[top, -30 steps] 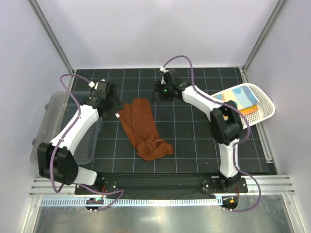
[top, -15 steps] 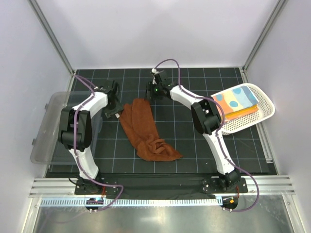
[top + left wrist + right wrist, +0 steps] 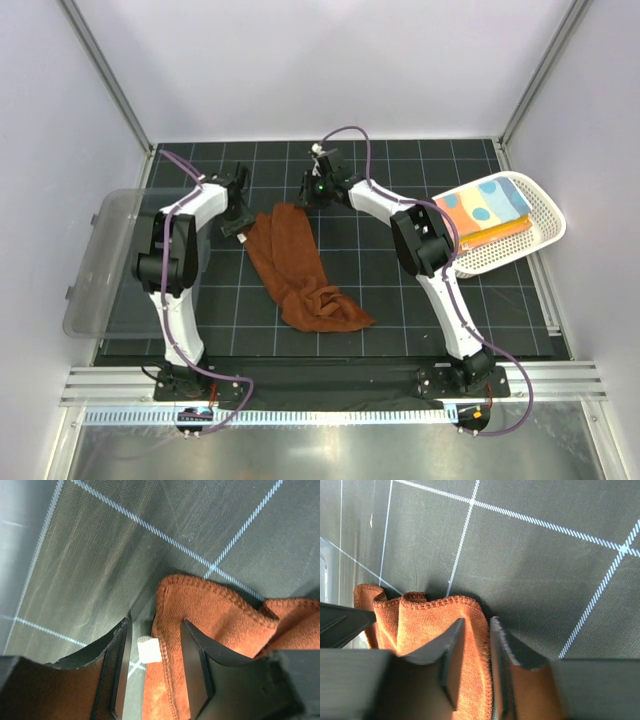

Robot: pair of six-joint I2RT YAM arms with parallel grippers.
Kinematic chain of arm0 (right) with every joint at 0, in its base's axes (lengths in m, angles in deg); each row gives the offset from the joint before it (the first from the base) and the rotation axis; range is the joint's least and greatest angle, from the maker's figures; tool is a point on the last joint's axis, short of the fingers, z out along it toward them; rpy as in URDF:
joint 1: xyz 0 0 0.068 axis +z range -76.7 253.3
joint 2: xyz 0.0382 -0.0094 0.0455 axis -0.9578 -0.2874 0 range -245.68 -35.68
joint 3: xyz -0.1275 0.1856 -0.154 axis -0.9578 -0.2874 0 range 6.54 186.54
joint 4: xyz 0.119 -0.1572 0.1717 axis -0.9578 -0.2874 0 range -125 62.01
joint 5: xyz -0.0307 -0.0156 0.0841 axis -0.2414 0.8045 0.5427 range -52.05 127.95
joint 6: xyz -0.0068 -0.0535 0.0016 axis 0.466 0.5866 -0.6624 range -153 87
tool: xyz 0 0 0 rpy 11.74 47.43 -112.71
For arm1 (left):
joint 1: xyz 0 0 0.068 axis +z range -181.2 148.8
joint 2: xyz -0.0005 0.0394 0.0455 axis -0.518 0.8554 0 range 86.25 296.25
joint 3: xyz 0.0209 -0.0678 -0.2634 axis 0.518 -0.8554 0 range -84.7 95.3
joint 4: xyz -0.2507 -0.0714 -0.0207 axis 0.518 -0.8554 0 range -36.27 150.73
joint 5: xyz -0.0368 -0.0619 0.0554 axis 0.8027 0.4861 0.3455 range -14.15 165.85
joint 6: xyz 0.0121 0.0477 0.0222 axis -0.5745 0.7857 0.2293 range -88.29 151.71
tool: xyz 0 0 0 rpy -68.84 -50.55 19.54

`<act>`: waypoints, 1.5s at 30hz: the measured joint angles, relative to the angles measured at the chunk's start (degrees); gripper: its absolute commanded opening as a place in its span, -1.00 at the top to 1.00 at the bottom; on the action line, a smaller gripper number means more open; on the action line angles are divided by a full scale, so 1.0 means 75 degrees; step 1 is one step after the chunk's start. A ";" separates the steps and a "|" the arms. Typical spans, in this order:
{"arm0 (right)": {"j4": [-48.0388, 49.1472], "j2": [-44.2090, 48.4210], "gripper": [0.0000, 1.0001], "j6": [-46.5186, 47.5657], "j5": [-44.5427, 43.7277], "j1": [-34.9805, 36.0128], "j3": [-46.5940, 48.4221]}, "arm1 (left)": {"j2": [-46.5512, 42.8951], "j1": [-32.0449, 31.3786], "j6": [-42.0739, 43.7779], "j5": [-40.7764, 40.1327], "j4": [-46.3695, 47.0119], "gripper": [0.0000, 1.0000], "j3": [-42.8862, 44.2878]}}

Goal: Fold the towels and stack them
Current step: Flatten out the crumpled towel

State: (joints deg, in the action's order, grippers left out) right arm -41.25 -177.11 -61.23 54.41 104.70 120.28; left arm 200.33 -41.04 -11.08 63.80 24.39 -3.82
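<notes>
A large rust-brown towel (image 3: 300, 265) lies lengthwise on the black grid mat, bunched at its near end. My left gripper (image 3: 238, 222) is at the towel's far left corner. In the left wrist view its jaws (image 3: 155, 625) are open and straddle the hemmed edge of the towel (image 3: 215, 610) and a white tag (image 3: 149, 650); the left finger stands clear of the cloth. My right gripper (image 3: 308, 197) is at the far right corner. In the right wrist view its narrow jaws (image 3: 477, 622) are closing on the towel's edge (image 3: 420, 620).
A white perforated basket (image 3: 545, 205) at the right holds more towels: a light blue one (image 3: 505, 193), an orange dotted one (image 3: 468, 208) and a yellow-orange one (image 3: 512, 228). A clear plastic bin (image 3: 110, 260) sits off the mat's left edge.
Both grippers came in to the towel's far corners and their jaws narrowed, the right more. The left arm's elbow swung inward. The towel's bunched near end spread a little to the right.
</notes>
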 measured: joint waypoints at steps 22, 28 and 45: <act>-0.0831 0.6758 0.98 0.1311 -0.1950 -0.0175 -0.4948 | -0.3442 -0.0411 0.1160 0.3040 -0.0052 1.00 -0.0236; -0.1816 1.1065 0.98 0.1620 -0.2457 -0.0169 -0.5919 | -0.6502 -0.0667 0.0994 0.4873 0.0265 1.00 -0.1189; -0.1046 1.2077 0.98 0.1626 -0.3127 -0.0166 -0.5313 | -0.5750 -0.2975 0.0976 0.3153 -0.0606 1.00 0.2224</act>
State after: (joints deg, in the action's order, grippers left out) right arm -49.10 -86.53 -49.03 30.96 103.45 80.43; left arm 157.21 -63.36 -3.76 87.45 19.85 12.86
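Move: The left hand is open over the brown towel's far left corner, which lies about 2 cm ahead of it and 1 cm lower. The towel's bunched near end sits roughly 18 cm back and 19 cm to its right, and the clear bin some 24 cm to its left and 7 cm back. The right hand straddles the towel's far right corner, about 1 cm ahead, 1 cm to its left and 1 cm down; the bunched end lies around 26 cm back and 6 cm to its right. Slide the left gripper some 2 cm forward over its corner and shut both grippers, pinching one far corner each. Then swing both hands up about 40 cm, back and to the right, the right hand going farther right so the held edge spreads, fingers tipping up nearly 50 degrees; finish with both still rising and swinging forward again, grips kept. ##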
